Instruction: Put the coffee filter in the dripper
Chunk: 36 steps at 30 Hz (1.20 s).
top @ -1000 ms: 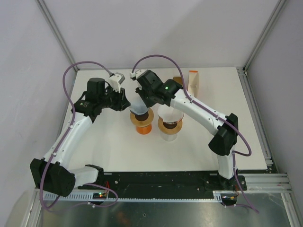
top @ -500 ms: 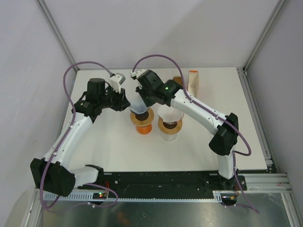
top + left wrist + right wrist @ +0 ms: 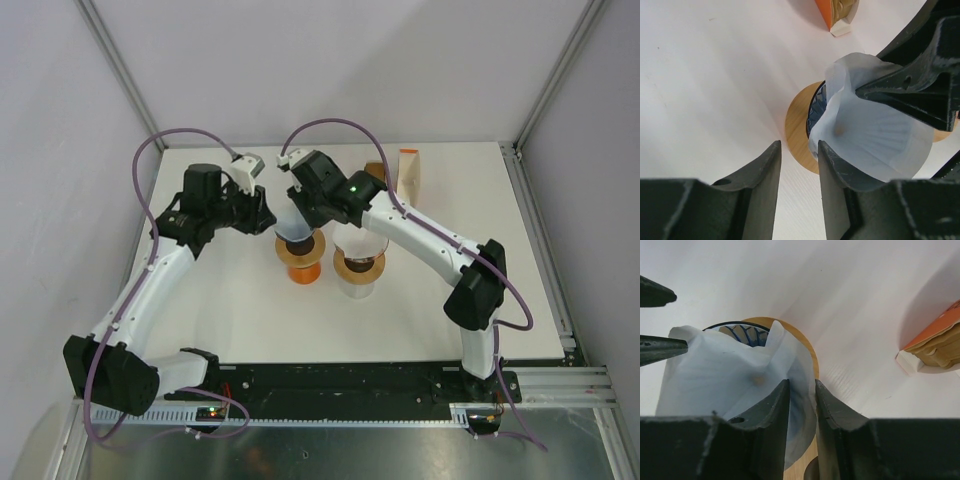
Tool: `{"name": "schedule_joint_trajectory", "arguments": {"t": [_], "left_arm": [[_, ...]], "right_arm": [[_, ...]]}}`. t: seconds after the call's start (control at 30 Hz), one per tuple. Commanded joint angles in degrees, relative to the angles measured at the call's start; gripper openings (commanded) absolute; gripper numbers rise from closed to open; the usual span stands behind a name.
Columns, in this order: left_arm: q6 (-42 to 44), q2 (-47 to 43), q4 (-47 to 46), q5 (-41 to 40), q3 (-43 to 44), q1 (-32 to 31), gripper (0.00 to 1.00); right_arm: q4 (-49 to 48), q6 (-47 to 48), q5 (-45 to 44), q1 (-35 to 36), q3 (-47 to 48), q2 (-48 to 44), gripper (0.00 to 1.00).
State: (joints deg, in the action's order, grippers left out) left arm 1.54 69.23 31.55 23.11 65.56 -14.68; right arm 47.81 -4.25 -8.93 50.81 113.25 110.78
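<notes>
The white paper coffee filter [image 3: 290, 222] stands crumpled in the dripper [image 3: 300, 256], a blue ribbed cone [image 3: 747, 332] in a wooden ring [image 3: 797, 125]. My right gripper [image 3: 802, 382] is open and straddles the filter's [image 3: 725, 375] near wall, one finger inside the cone and one outside, with a gap showing. My left gripper [image 3: 800, 145] is open beside the filter [image 3: 875, 140]. Its right finger lies against the paper's outer edge, and table and the wooden ring's edge show between its fingers. From above, both grippers [image 3: 262, 215] [image 3: 300, 205] meet over the dripper.
A second wooden-ringed dripper on a glass vessel [image 3: 358, 265] stands just right of the first. An orange-and-white carton [image 3: 407, 172] stands at the back, also in the wrist views [image 3: 837, 15] [image 3: 935, 345]. The white table [image 3: 250, 320] lies open toward the front.
Hardly anything has moved. Both grippers stay at the filter over the dripper.
</notes>
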Motion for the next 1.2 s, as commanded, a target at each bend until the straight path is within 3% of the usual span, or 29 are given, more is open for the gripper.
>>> {"name": "schedule_joint_trajectory", "arguments": {"t": [0.0,0.57,0.97,1.17], "left_arm": [[0.8,-1.6,0.7,0.5,3.6,-0.3,0.41],[0.9,-1.9,0.9,0.3,6.4,-0.3,0.51],[2.4,-3.0,0.9,-5.4,11.3,-0.3,0.78],[4.4,-3.6,1.0,-9.9,12.9,-0.2,0.81]], "right_arm": [[1.8,0.7,-0.3,0.0,2.9,-0.3,0.32],[2.7,1.5,-0.1,-0.5,7.4,-0.2,0.47],[1.1,2.5,0.7,-0.9,12.0,-3.4,0.57],[-2.4,2.4,1.0,-3.6,9.8,-9.4,0.62]]}}
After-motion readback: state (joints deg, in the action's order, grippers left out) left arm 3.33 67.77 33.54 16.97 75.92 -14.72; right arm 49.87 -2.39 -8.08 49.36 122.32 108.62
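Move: The filter already sits in the blue dripper, its middle about 5 cm to the right and 2 cm back of the left hand, and 3 cm to the left and 2 cm back of the right hand, some 3 cm below both. From the right hand, the pink dripper stands about 11 cm right, 2 cm back and 5 cm lower. The nearer filter box lies roughly 18 cm ahead, 15 cm right and 18 cm below that same hand. Open both grippers further around the filter's two upper edges and lift both hands off it, slowly at first, then faster, to about 7.5 cm higher. Spread the left fingers nearly wide, and near the end drift the left hand slightly outwards to the left and forward, its fingertips tipping up some 10 degrees; bring the right almost straight up. ##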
